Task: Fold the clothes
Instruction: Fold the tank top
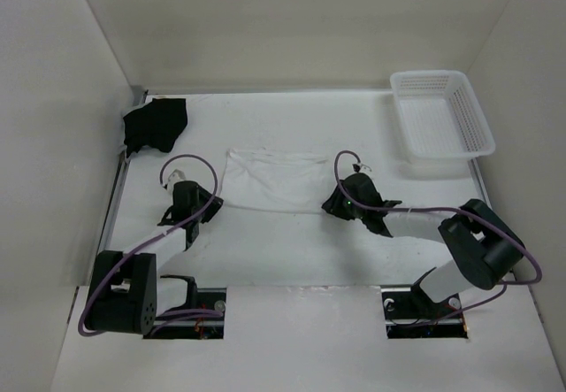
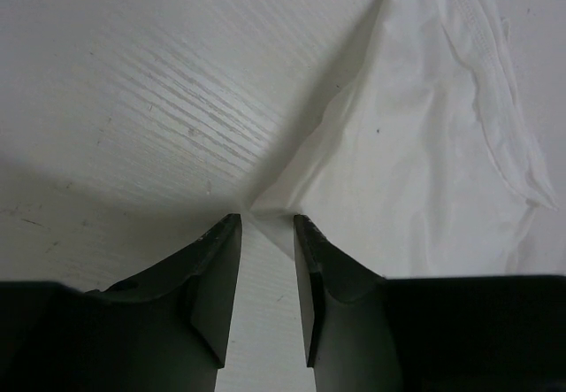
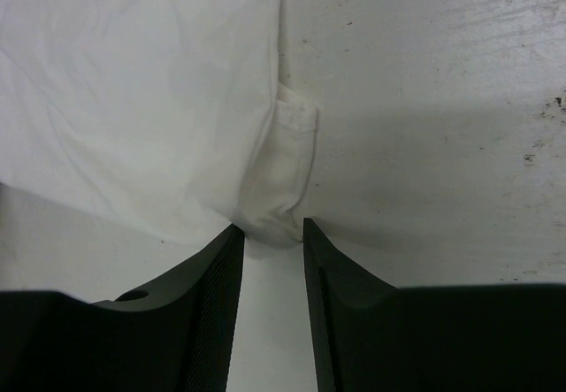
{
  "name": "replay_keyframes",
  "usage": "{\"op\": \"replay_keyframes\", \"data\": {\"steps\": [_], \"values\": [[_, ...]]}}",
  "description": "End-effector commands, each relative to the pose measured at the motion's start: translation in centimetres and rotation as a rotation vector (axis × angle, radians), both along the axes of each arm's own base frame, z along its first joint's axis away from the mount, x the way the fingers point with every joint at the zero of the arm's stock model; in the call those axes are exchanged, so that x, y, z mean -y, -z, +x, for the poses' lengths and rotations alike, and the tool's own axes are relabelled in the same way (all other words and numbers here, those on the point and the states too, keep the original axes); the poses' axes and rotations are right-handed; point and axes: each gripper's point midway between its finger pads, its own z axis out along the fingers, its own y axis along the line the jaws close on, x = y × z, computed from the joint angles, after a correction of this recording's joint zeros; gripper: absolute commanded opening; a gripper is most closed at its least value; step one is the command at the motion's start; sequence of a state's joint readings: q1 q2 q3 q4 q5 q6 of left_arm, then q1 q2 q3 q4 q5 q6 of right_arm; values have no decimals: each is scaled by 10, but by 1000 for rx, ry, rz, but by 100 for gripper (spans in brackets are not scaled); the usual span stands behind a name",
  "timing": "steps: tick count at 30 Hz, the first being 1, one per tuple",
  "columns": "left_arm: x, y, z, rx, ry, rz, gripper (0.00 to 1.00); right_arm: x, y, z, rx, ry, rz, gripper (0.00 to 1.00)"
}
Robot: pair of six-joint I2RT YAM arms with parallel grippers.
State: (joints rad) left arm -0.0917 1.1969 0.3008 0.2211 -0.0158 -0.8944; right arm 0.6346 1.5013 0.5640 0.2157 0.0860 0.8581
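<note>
The clothes, a thin white garment, lie flat on the white table between my two arms. My left gripper is at its near left corner. In the left wrist view the corner's tip lies just between the fingertips of the left gripper, whose jaws stand partly apart with table showing between them. My right gripper is at the near right corner. There the hemmed corner is bunched between the tips of the right gripper, touching both, and the jaws are still apart lower down.
A white mesh basket stands at the back right. A black cloth lies crumpled in the back left corner. White walls enclose the table on the left, back and right.
</note>
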Motion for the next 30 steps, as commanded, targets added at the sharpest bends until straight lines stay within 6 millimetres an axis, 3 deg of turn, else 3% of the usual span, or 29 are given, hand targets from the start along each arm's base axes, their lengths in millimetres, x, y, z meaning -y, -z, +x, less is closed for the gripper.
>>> {"op": "replay_keyframes", "data": {"steps": [1, 6, 10, 12, 16, 21, 25, 28, 30], "values": [[2, -2, 3, 30, 1, -14, 21, 10, 6, -1, -3, 29, -21, 34], [5, 4, 11, 25, 9, -14, 9, 8, 11, 3, -12, 29, -27, 18], [6, -5, 18, 52, 3, -21, 1, 7, 4, 1, 1, 28, -17, 10], [6, -15, 19, 84, 4, -27, 0, 8, -4, 0, 18, 24, -2, 7], [11, -54, 5, 162, 25, -41, 0, 8, -49, -9, 103, 9, 47, 3], [5, -146, -29, 344, 20, -24, 0, 13, -134, -59, 247, -57, 88, 3], [-3, -226, -73, 485, 26, 4, 0, 30, -201, -108, 327, -96, 139, 3], [-11, -264, -104, 548, 27, 30, 0, 37, -237, -145, 340, -155, 207, 3], [-16, -285, -123, 578, 24, 45, 0, 32, -251, -166, 331, -214, 251, 3]]}}
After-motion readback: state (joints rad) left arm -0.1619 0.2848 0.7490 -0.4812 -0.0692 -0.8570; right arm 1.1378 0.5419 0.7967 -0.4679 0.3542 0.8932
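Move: The tank top's near-left corner lies between the left fingertips, practically at the hand point and about 1 cm below it. Its near-right corner sits just as close under the right hand point. The garment's middle is some 13 cm right of the left hand and 5 cm farther out. The black cloth lies about 18 cm ahead and 15 cm left of the left hand; the white basket about 21 cm ahead and 27 cm right of the right hand. The tank top's two near corners are each pinched, left by the left hand, right by the right, the fingers closing almost in place near the table. Both hands then swing them quickly up together, about 25 cm, and back towards the bases, the right drawing back farther. The wrists tip the fingertips up some 30 degrees, the right hand's left side also rolling upward; both grips stay shut. ##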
